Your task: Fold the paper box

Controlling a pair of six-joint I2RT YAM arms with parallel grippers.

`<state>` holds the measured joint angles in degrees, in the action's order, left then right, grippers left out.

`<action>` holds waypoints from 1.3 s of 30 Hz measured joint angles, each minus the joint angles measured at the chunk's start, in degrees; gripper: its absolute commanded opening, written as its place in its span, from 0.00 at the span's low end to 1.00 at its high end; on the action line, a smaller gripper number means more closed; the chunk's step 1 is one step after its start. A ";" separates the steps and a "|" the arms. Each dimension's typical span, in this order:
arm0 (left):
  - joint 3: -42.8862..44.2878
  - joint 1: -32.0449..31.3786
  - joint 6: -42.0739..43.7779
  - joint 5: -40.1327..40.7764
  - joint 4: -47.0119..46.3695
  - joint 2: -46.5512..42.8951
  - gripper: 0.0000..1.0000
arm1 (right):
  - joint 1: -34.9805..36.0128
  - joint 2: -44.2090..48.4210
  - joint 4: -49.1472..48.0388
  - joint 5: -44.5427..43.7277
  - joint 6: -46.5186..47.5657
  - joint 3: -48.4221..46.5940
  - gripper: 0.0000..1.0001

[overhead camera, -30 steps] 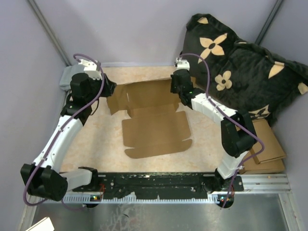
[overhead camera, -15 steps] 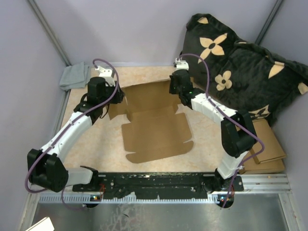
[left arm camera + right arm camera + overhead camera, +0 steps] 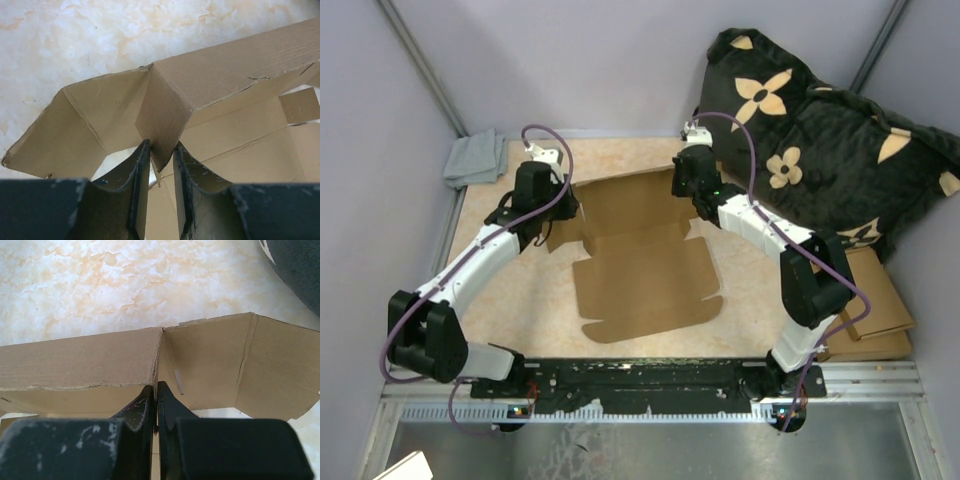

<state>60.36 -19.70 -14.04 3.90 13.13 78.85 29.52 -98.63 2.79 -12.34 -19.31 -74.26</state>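
The paper box (image 3: 640, 262) is a brown die-cut sheet lying partly folded on the marbled table. Its base lies flat and its back wall (image 3: 625, 195) stands up. My left gripper (image 3: 556, 212) is at the box's left rear corner. In the left wrist view its fingers (image 3: 141, 172) stand narrowly apart with the corner flap (image 3: 160, 122) loose between them, not yet gripped. My right gripper (image 3: 684, 190) is at the right rear corner. In the right wrist view its fingers (image 3: 150, 407) are pressed together on the wall's edge (image 3: 161, 357), next to the right side flap (image 3: 240, 365).
A black cushion with tan flowers (image 3: 820, 140) leans at the back right, close to the right arm. Stacked thicker cardboard (image 3: 875, 310) lies at the right. A grey cloth (image 3: 475, 158) sits at the back left corner. Purple walls close in the table.
My left arm has come down to the box's left rear corner. The back wall and left flap were already up. The right gripper has hardly moved.
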 measured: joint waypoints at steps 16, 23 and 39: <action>1.07 -0.85 -3.13 2.49 0.55 2.10 0.00 | 0.39 0.44 1.14 1.40 -0.74 0.76 0.32; -7.72 -1.33 -2.14 5.97 -6.36 -3.54 0.00 | 0.46 2.27 8.55 2.89 -1.38 -1.79 0.47; -26.12 -1.46 11.23 15.30 -43.58 -10.40 0.00 | -13.97 12.68 11.98 6.34 -1.75 -4.57 0.49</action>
<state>34.24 -21.17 -2.81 19.20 -30.46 68.45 15.55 -85.95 14.76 -6.00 -21.06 -78.83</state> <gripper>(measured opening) 0.008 0.494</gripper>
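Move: The box's left back corner, with its inward-turned tab, lies between my open left fingers, practically at the hand point. The left side flap is about 5 cm left of them, 1 cm back and 4 cm lower. My right fingers are already shut on the right back corner, roughly 23 cm right and 4 cm ahead of my left hand. From that right hand, the right side flap sits some 7 cm right, 2 cm ahead and a little lower, and the pillow's middle about 30 cm right and 11 cm ahead. I close my left fingers and pinch the left corner, then pull it about 5 cm to the left, dipping slightly before rising and tipping the fingers up some 30 degrees. Once that grip is shut, my right hand opens, backs off about 3 cm from the right corner, then climbs some 10 cm and swings right towards the pillow. ##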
